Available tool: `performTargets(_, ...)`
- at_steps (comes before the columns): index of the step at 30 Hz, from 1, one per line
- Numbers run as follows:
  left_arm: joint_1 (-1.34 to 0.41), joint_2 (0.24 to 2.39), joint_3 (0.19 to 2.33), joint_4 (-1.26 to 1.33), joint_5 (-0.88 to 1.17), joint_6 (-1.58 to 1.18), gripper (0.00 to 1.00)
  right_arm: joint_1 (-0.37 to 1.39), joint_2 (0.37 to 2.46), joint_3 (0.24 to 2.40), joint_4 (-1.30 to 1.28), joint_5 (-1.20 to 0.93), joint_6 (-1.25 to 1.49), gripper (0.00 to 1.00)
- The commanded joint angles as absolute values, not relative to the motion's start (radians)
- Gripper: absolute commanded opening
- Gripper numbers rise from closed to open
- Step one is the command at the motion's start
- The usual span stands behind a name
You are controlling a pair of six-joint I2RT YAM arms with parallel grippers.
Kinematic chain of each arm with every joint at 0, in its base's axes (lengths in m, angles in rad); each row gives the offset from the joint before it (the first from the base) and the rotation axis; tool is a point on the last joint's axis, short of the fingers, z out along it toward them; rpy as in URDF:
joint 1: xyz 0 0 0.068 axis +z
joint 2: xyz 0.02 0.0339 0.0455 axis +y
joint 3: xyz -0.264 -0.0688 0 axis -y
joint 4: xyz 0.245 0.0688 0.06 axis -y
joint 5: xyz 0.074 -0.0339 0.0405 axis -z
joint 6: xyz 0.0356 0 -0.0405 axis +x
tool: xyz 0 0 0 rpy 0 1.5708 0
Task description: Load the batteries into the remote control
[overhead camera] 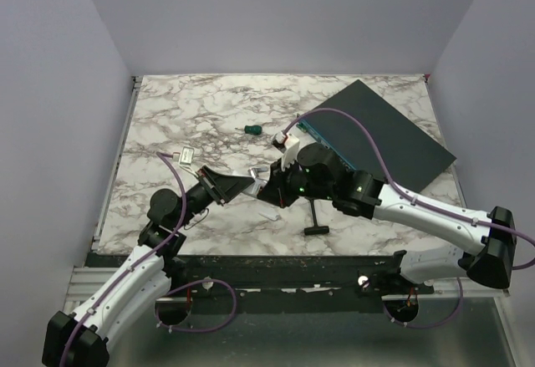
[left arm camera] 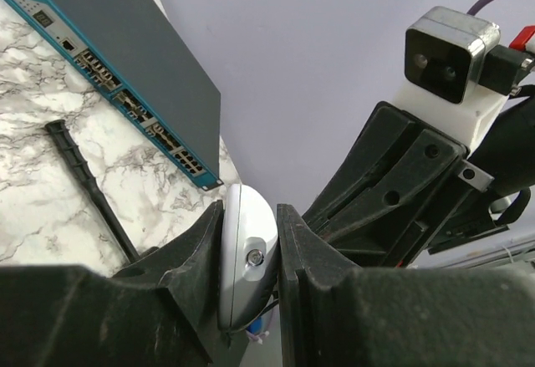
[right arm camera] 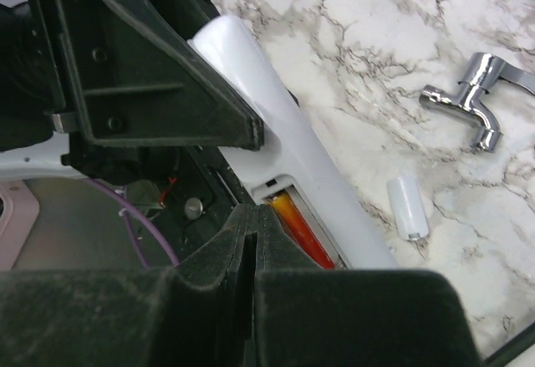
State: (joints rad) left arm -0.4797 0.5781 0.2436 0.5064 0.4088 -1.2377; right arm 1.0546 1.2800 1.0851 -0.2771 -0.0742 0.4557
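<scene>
My left gripper (overhead camera: 241,185) (left arm camera: 250,221) is shut on the white remote control (left arm camera: 245,246) (right arm camera: 280,129), gripping it on edge above the table. In the top view only a pale end of the remote control (overhead camera: 254,172) shows between the two grippers. Its back compartment is open, and an orange-red battery (right arm camera: 306,231) lies in the slot. The right gripper (overhead camera: 272,186) (right arm camera: 253,218) is shut with nothing between its fingers, its tips right beside the battery's near end. The rest of the battery is hidden by those fingers.
A small white cover (right arm camera: 407,206) (overhead camera: 269,215) and a silver bent metal piece (right arm camera: 475,104) (overhead camera: 185,155) lie on the marble table (overhead camera: 167,116). A green-handled screwdriver (overhead camera: 251,129), a black T-shaped tool (overhead camera: 316,219) (left arm camera: 88,179) and a large dark teal box (overhead camera: 389,133) (left arm camera: 125,58) are nearby.
</scene>
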Motion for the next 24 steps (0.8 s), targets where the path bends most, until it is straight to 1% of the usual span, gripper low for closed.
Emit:
performTargets(1,-0.511,0.541,0.352,0.755,0.591,-1.341,0.0,1.048,1.362,1.102,-0.354,-0.009,0.449,0.01)
performTargets(6,-0.511,0.523,0.342,0.723,0.583,-1.326,0.0,1.047,1.348,1.106,-0.35,-0.01,0.441,0.01)
performTargets(8,-0.511,0.509,0.342,0.673,0.57,-1.302,0.0,1.047,1.323,1.094,-0.33,-0.037,0.425,0.01)
performTargets(11,-0.511,0.478,0.346,0.551,0.54,-1.251,0.0,1.047,1.253,1.072,-0.292,-0.078,0.389,0.01)
performTargets(14,-0.511,0.441,0.348,0.371,0.474,-1.196,0.0,1.047,1.171,1.026,-0.231,-0.024,0.384,0.03)
performTargets(15,-0.511,0.431,0.347,0.329,0.459,-1.183,0.0,1.046,1.143,1.008,-0.219,0.039,0.4,0.07)
performTargets(17,-0.509,0.41,0.339,0.269,0.441,-1.167,0.0,1.046,1.12,0.996,-0.227,0.143,0.425,0.21)
performTargets(18,-0.509,0.402,0.335,0.25,0.438,-1.164,0.0,1.044,1.134,1.009,-0.25,0.187,0.432,0.29)
performTargets(19,-0.509,0.389,0.333,0.225,0.431,-1.161,0.0,1.039,1.156,1.028,-0.289,0.242,0.442,0.33)
performTargets(22,-0.509,0.353,0.328,0.151,0.403,-1.154,0.0,1.0,1.26,1.094,-0.378,0.35,0.461,0.4)
performTargets(24,-0.508,0.324,0.33,0.095,0.384,-1.148,0.0,0.944,1.319,1.121,-0.398,0.371,0.477,0.45)
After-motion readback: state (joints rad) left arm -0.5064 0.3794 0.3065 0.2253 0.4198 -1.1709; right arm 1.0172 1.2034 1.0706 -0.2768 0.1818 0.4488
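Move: The right hand's closed fingertips are at the battery bay of the remote, the batteries' middle being about 2 cm to the right and 1 cm back. The battery cover lies on the table almost beneath it, roughly 15 cm down and 2 cm back, with the tap 8 cm ahead and 2 cm left and the mallet some 15 cm right, level with it. From the left hand, which grips the remote, the cover is about 5 cm back, 5 cm right and 16 cm down. The right fingertips come off the batteries: after a last nudge of about 1 cm left and up, the hand rises to nearly 4 cm, then swings forward and right, some 5 cm forward overall, turning about 15 degrees clockwise and sinking slightly at the end as its fingers open. The left hand keeps its grip on the remote and draws back about 3 cm, slightly up. ##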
